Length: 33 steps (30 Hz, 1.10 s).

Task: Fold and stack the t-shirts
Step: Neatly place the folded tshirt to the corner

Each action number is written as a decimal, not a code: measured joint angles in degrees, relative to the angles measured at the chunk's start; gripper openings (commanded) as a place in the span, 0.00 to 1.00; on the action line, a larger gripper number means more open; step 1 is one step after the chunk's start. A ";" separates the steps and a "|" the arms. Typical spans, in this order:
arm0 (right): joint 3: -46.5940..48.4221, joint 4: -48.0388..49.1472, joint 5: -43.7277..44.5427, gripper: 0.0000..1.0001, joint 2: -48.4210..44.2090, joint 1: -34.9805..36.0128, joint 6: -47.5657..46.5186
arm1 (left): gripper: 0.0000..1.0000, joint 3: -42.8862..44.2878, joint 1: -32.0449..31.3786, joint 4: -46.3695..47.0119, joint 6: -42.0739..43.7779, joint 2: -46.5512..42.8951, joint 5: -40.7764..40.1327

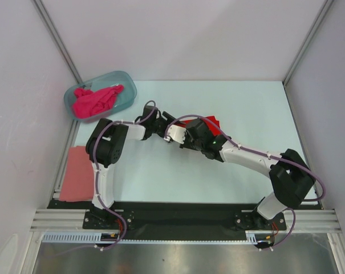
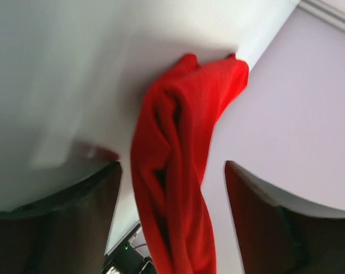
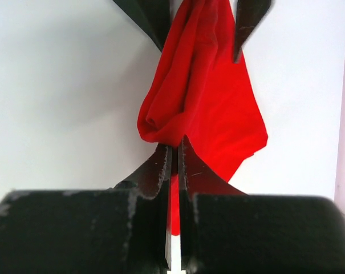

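The bright red t-shirt [image 1: 213, 122] is bunched up at mid-table, mostly hidden under the arms in the top view. My right gripper [image 3: 173, 145] is shut on a fold of the red t-shirt [image 3: 203, 85]; in the top view this gripper [image 1: 189, 137] is beside the left one. My left gripper [image 2: 172, 165] is open, its fingers [image 2: 75, 217] standing wide on either side of the hanging red cloth [image 2: 178, 148] without pinching it; it sits at the table's middle [image 1: 171, 131]. The magenta-pink t-shirt [image 1: 95, 100] lies crumpled in the tub. The salmon-pink t-shirt [image 1: 76, 174] lies folded flat at the left edge.
The translucent blue-grey tub [image 1: 128, 85] stands at the back left corner. White walls enclose the pale table [image 1: 246, 108] on three sides. The arm bases and a black rail [image 1: 183, 214] run along the near edge.
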 measured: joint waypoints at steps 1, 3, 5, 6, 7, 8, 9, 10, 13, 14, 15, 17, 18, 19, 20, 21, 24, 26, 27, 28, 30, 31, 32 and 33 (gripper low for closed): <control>-0.04 0.02 0.00 0.00 -0.13 0.00 0.11 | 0.71 0.35 0.00 0.00 -0.20 0.42 -0.20; -0.11 0.11 -0.04 0.00 -0.35 -0.02 0.17 | 0.56 0.61 0.00 0.24 -0.61 1.01 -0.42; -0.26 0.15 -0.24 0.00 -0.57 -0.07 0.31 | 0.35 0.83 -0.07 0.20 -1.25 1.73 -0.96; -0.37 0.22 -0.28 0.00 -0.66 -0.13 0.39 | 0.28 0.90 -0.09 0.33 -1.57 2.12 -1.18; -0.48 0.31 -0.35 0.00 -0.70 -0.15 0.57 | 0.18 0.96 -0.13 0.42 -1.66 2.56 -1.38; -0.66 0.35 -0.37 0.00 -0.74 -0.17 0.66 | 0.00 0.96 -0.20 0.39 -1.92 2.80 -1.46; -0.76 0.37 -0.37 0.01 -0.76 -0.20 0.85 | 0.00 0.96 -0.24 0.37 -1.88 2.84 -1.49; -0.83 0.37 -0.26 0.04 -0.76 -0.17 1.14 | 0.00 1.11 -0.31 0.22 -1.49 2.84 -1.66; -1.01 0.20 0.72 0.47 -1.09 -0.22 3.41 | 0.00 2.08 -0.37 -2.12 0.52 2.03 -3.26; -1.01 -0.11 1.33 0.53 -1.38 -0.39 4.85 | 0.00 2.54 -0.48 -4.17 1.92 1.27 -4.52; -1.01 -0.44 1.77 0.58 -1.70 -0.44 5.99 | 0.00 3.04 -0.52 -6.34 3.48 0.33 -5.68; -1.01 -1.75 3.56 0.67 -2.89 -0.50 9.20 | 0.00 3.56 -0.59 -9.94 6.64 -2.01 -7.93; -1.01 -2.67 4.50 0.68 -3.85 -0.55 11.30 | 0.00 3.61 -0.59 -12.00 8.31 -3.82 -9.31; -1.05 -3.87 5.53 0.69 -5.01 -0.52 13.62 | 0.00 3.58 -0.59 -14.12 9.94 -5.77 -10.75; -1.16 -5.07 6.58 0.69 -6.54 -0.52 16.04 | 0.00 3.50 -0.59 -15.89 11.56 -7.96 -12.22; -1.29 -6.25 7.52 0.69 -8.35 -0.52 18.75 | 0.00 3.41 -0.57 -17.14 12.74 -9.81 -13.18; -2.40 -9.81 10.51 0.69 -15.13 0.20 26.95 | 0.00 1.38 -0.57 -20.11 16.70 -17.46 -17.38; -3.56 -12.37 12.94 0.69 -20.46 2.21 32.24 | 0.00 -0.28 -0.57 -21.92 18.32 -21.94 -19.80; -3.91 -13.44 14.05 0.69 -22.49 3.67 34.36 | 0.00 -1.27 -0.57 -22.97 19.26 -24.44 -21.24; -4.22 -14.86 15.54 0.70 -24.65 5.68 36.98 | 0.00 -2.01 -0.57 -24.24 20.13 -26.45 -22.58; -4.22 -17.81 17.88 0.72 -27.67 9.57 42.42 | 0.00 -3.21 -0.55 -26.67 21.62 -29.46 -24.85; -4.22 -19.02 18.73 0.74 -28.59 11.19 44.78 | 0.00 -3.74 -0.39 -28.37 22.36 -30.93 -26.08; -4.22 -20.37 19.47 0.74 -29.22 12.52 47.08 | 0.00 -4.02 -0.31 -29.51 22.86 -31.87 -26.95; -4.20 -21.79 20.31 0.74 -29.64 13.66 49.22 | 0.00 -4.20 -0.11 -31.21 23.50 -32.92 -28.13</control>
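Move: The folded t-shirt's raised edge hangs between the left hand's open fingers, roughly 1 cm ahead, 1 cm to the right and 2 cm below; the shirt's main body lies about 12 cm to that hand's right, 1 cm back and 4 cm down. The salmon stack lies some 41 cm left of the left hand and 22 cm back. From the right hand, still pinching the shirt higher up, the raised edge is about 7 cm ahead, 5 cm left and 9 cm lower. The left hand sinks about 2 cm over the hanging edge of the folded t-shirt and shuts its fingers on it, then lifts some 12 cm from that low point while carrying it about 10 cm left and a little back, rolling so that its left side rises about 30 degrees. The right hand keeps its pinch until the left has closed, then opens and lets go, drawing back about 11 cm and up about 9 cm, drifting right and swinging clockwise away from the shirt. ##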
